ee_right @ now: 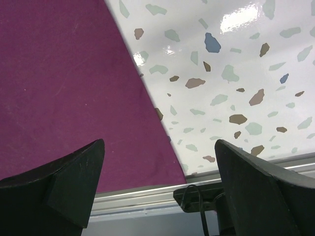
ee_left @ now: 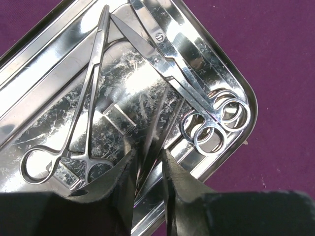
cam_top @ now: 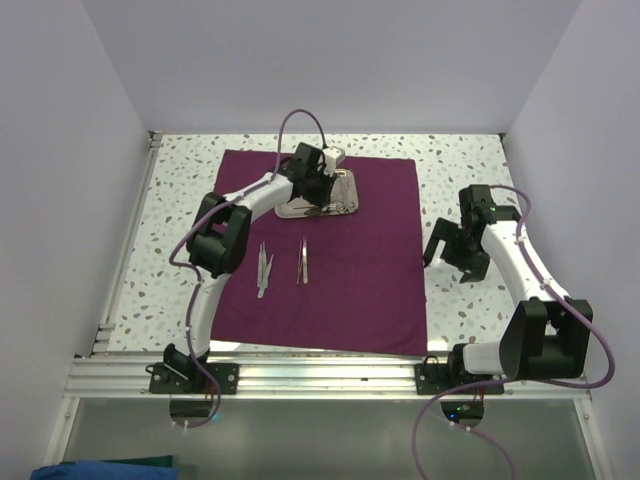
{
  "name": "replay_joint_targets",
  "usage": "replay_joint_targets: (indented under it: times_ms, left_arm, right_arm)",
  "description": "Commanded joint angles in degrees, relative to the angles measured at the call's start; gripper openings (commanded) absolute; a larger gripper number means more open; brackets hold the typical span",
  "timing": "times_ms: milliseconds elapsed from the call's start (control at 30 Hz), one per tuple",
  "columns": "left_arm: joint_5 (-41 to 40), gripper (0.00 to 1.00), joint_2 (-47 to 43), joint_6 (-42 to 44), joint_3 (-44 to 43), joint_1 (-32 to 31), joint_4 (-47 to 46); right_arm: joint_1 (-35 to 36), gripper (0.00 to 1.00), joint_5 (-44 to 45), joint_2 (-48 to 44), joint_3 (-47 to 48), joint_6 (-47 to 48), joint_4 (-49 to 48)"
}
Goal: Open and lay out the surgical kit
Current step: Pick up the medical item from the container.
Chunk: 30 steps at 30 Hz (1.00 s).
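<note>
The surgical kit's purple cloth (cam_top: 360, 280) lies spread flat. On its far middle sits the steel tray (cam_top: 350, 195). Two tweezers (cam_top: 264, 268) (cam_top: 302, 260) lie side by side on the cloth. My left gripper (cam_top: 318, 190) reaches down into the tray (ee_left: 29, 64). There its fingers (ee_left: 147, 153) stand narrow on either side of a thin steel instrument (ee_left: 160, 118) lying in the tray. Ring-handled forceps (ee_left: 88, 98) lie to the left and scissors (ee_left: 187, 73) to the right. My right gripper (cam_top: 452, 252) (ee_right: 160, 145) hangs open and empty over the cloth's right edge (ee_right: 64, 83).
The speckled table top (cam_top: 470, 190) shows around the cloth. An aluminium rail (cam_top: 320, 375) (ee_right: 142, 196) runs along the near edge, with an arm mount bracket (ee_right: 197, 194) on it. White walls close in the left, right and back.
</note>
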<state>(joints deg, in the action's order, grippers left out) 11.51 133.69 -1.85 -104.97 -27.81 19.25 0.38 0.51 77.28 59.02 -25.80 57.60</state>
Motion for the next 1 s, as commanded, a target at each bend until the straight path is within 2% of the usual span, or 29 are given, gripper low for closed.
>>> replay_joint_targets:
  times_ms: [0, 100, 133, 167, 333, 567, 667, 733, 833, 967]
  left_arm:
    - [-2.8, 0.27, 0.5, 1.3, 3.3, 0.0, 3.9]
    - [-3.9, 0.15, 0.4, 1.6, 3.6, -0.1, 4.4]
    - [-4.6, 0.03, 0.4, 1.6, 3.6, -0.2, 4.6]
    - [-5.3, 0.00, 0.5, 1.6, 3.6, -0.3, 4.8]
    - [-8.3, 0.00, 0.0, 0.1, 2.6, -0.6, 6.1]
    - [-11.3, 0.00, -2.1, -5.2, -7.6, -0.5, 10.8]
    - [-12.9, 0.00, -5.2, -9.2, -7.9, -0.5, 11.3]
    - [-14.5, 0.00, -9.1, -12.6, -5.8, -0.5, 10.8]
    - [-16.9, 0.00, -16.6, -17.2, 2.6, -0.8, 9.0]
    - [-21.8, 0.00, -26.7, -23.2, 19.2, -2.5, 6.7]
  right_arm:
    - [0.3, 0.98, -0.2, 0.1, 0.1, 0.6, -1.1]
    - [0.3, 0.98, -0.3, 0.2, -0.4, 0.8, -1.8]
    - [0.2, 0.98, -0.3, 0.2, -0.5, 0.8, -1.8]
    - [0.2, 0.98, -0.3, 0.2, -0.7, 0.8, -2.0]
    - [0.2, 0.98, -0.3, 0.2, -0.8, 1.1, -2.6]
    - [0.3, 0.98, -2.0, 0.1, -0.8, 1.4, -3.7]
    - [0.2, 0.98, -2.4, 0.1, -0.5, 1.5, -4.1]
    - [0.3, 0.98, -2.8, 0.2, -0.1, 1.5, -4.3]
    - [0.3, 0.98, -3.4, 0.5, 0.8, 1.5, -4.4]
    - [0.3, 0.98, -4.1, 0.9, 1.7, 1.9, -4.8]
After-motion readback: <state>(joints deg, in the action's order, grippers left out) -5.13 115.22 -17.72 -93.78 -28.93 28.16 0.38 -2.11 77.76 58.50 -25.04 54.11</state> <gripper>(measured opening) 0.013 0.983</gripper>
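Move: The medical item, a slim tweezer-like instrument, lies between the left fingertips along the tray's near side, about 1 cm below the hand point. The clamp's middle is some 6 cm straight ahead. The scissors' middle is about 6 cm right and 3 cm farther out than the hand. The laid-out instruments on the cloth are some 14 cm back and 4 cm left. From the right hand, the item lies about 22 cm ahead, 34 cm left and 8 cm below. Close the left fingers from about a third open until shut on the slim medical item, edging about 1 cm left while staying low in the tray. Then lift it some 7 cm out of the tray, late in the rise swinging left and back towards the laid-out instruments while turning the wrist about 20 degrees counter-clockwise. ##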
